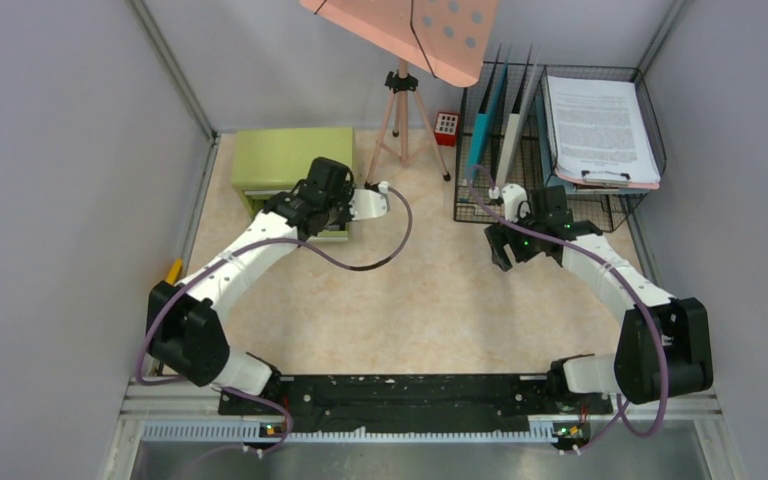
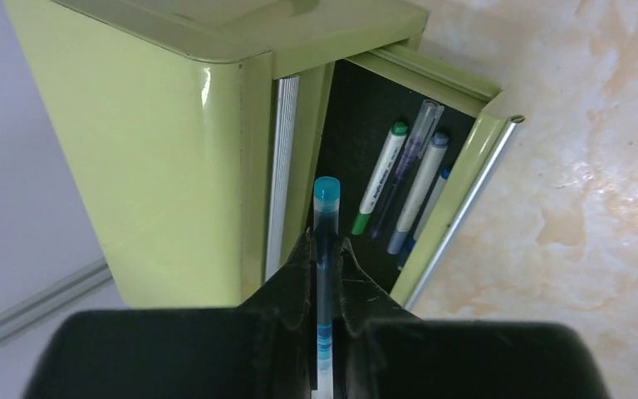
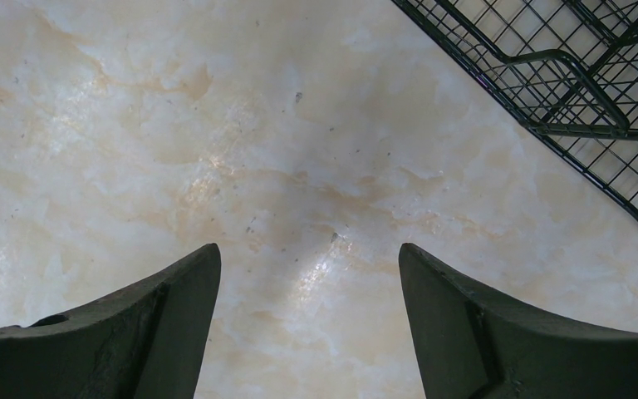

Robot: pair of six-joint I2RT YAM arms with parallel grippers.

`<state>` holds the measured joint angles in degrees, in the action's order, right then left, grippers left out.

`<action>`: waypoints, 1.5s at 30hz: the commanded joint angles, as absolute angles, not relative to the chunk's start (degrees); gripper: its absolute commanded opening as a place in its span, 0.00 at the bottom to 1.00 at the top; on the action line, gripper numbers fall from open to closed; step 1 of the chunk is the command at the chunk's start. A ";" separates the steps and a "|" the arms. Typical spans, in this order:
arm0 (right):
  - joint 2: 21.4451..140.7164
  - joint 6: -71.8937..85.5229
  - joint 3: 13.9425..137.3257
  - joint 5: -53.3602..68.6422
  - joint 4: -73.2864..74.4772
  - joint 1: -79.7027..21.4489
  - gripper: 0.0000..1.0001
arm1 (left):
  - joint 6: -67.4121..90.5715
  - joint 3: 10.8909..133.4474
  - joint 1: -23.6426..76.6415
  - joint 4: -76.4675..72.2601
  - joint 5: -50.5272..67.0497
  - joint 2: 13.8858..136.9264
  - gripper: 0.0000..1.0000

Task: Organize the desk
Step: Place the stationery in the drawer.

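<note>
The desk [image 1: 430,300] is a pale beige marbled top. At its back left stands a green drawer cabinet [image 1: 290,160] with its drawer [image 2: 457,179] pulled open. Several pens [image 2: 407,179] lie inside on the dark liner. My left gripper [image 2: 326,241] is shut on a blue pen [image 2: 326,208], its capped end pointing into the open drawer. In the top view the left gripper [image 1: 335,215] is at the cabinet's front. My right gripper [image 3: 309,253] is open over bare desk [image 3: 216,125], nothing between its fingers, just in front of the wire rack [image 1: 550,190].
A black wire rack [image 3: 581,83] at the back right holds upright folders [image 1: 500,110] and a tray with a clipboard of papers [image 1: 600,125]. A tripod [image 1: 405,120] with a pink board stands at the back middle beside a small red calculator [image 1: 447,127]. A yellow item [image 1: 173,270] lies by the left wall.
</note>
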<state>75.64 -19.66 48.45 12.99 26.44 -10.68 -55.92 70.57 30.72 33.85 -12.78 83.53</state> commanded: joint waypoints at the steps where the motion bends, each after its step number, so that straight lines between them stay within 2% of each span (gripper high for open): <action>1: 75.02 -19.40 50.43 13.54 25.92 -10.08 0.78 | -64.95 69.27 26.11 29.25 -4.28 82.77 0.00; 9: 74.97 -19.51 50.36 13.36 25.74 -10.09 0.78 | -70.39 67.60 20.98 28.31 1.45 87.26 0.00; 24: 75.12 -19.64 50.25 12.77 25.73 -10.10 0.78 | -79.56 60.60 17.69 16.46 1.32 93.16 0.00; 32: 74.80 -19.70 50.08 13.02 25.73 -10.08 0.78 | -78.54 61.01 17.23 13.20 1.03 95.56 0.15; 45: 74.49 -20.02 50.02 13.62 26.26 -10.03 0.78 | -79.06 61.52 16.37 10.04 0.60 97.30 0.31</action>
<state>75.64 -19.73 48.45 12.95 26.59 -10.68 -78.35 60.93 16.84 12.80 0.16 96.66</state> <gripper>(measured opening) 0.779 0.285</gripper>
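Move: The left hand still grips the blue-capped pen; the open drawer it is meant for has its middle about 9 cm ahead, 6 cm left and 15 cm below. The green marker lies in it about 8 cm ahead and 6 cm left of the hand; the upper drawer's handle is some 13 cm ahead, 7 cm left and 7 cm lower. From the right hand the open drawer is roughly 15 cm ahead, 51 cm left and 6 cm lower. The left hand sinks about 10 cm, also going forward and left, towards the open drawer, then releases the pen. ##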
